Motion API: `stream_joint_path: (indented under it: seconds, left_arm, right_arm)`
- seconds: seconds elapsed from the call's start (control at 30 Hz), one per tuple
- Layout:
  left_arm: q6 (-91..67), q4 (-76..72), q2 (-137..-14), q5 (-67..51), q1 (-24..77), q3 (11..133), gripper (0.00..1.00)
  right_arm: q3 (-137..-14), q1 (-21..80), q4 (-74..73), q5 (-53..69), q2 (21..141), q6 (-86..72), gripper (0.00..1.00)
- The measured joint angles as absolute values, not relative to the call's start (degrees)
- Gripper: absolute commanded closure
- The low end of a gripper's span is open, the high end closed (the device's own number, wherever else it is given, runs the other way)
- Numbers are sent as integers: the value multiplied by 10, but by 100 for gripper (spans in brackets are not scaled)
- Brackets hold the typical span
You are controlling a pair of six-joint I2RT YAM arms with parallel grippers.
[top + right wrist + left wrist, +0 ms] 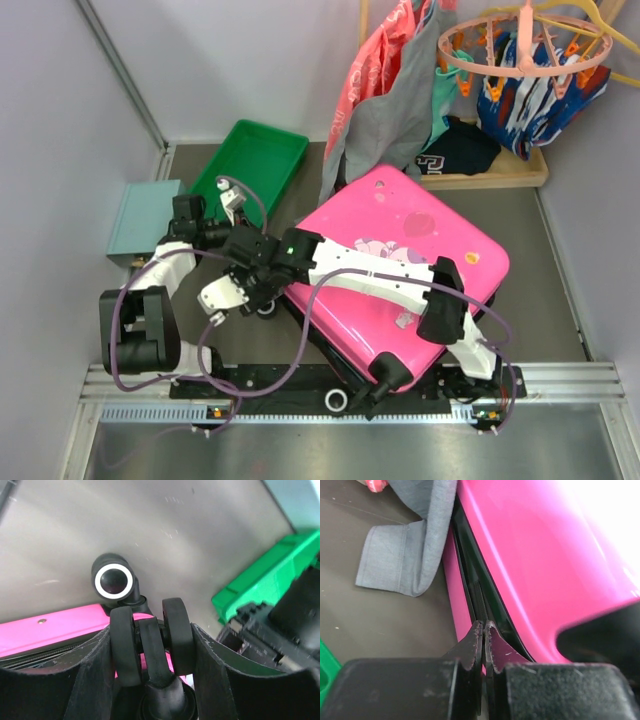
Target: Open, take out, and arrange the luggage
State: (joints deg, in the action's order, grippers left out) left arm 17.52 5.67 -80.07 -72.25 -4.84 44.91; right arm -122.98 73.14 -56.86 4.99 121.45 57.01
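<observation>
The luggage [400,260] is a large hot-pink hard-shell suitcase lying flat and closed, with white stickers on its lid. In the left wrist view its pink shell [530,555] and black zip seam run away from my left gripper [484,625], whose fingers are pressed together right at that seam; nothing shows between them. In the top view the left gripper [272,272] sits at the case's left corner. My right gripper [150,630] straddles a black double wheel [150,640] of the case, both fingers against its sides. A second wheel [114,580] with a white ring stands beyond.
A green plastic tray [250,165] lies at the back left, with a pale-teal box [143,218] beside it. Grey and pink clothes [375,90] hang over the case's far corner, and a grey sleeve [405,555] lies on the floor. A peg hanger [525,50] hangs at the back right.
</observation>
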Motion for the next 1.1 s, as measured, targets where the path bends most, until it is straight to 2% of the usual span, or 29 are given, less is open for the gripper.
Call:
stream_joint_path:
  seconds: [0.3,0.67,0.77,1.1]
  left_arm:
    - [149,73,-791,-741,-34,449,100]
    - [114,26,-814,-698,43,458,100]
    - [91,-6,-844,-686,55,472,100]
    - [89,-170,-931,-565,102,540,100]
  right_arm:
    - [-1230,795,-612,98,1185,579,100]
    - [-1222,805,-615,110,1175,579,100]
    - [-1222,805,-613,104,1175,576,100]
    - [-1223,890,-712,249,1150,514,100]
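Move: My right fingers are already closed around the luggage's upper left-corner wheel. The white-ringed wheel is about 3 cm back, 2 cm left and 8 cm below; the near-corner black wheel is some 15 cm back and 26 cm right, and the near rail lies 17 cm straight back, 18 cm below. From my shut left hand, the luggage's left corner is roughly 5 cm right and 2 cm back, the grey garment's hem 11 cm ahead and 16 cm right, and the green tray 12 cm straight ahead, both well below. I pull my right hand straight back about 9 cm on the wheel, stop briefly, then sweep back again to some 21 cm in all, drifting right and turning counter-clockwise; its fingers lose the wheel and shut empty over the rail. My closed left hand eases back and right, then drives forward and right along the luggage's far-left side towards the grey garment. ##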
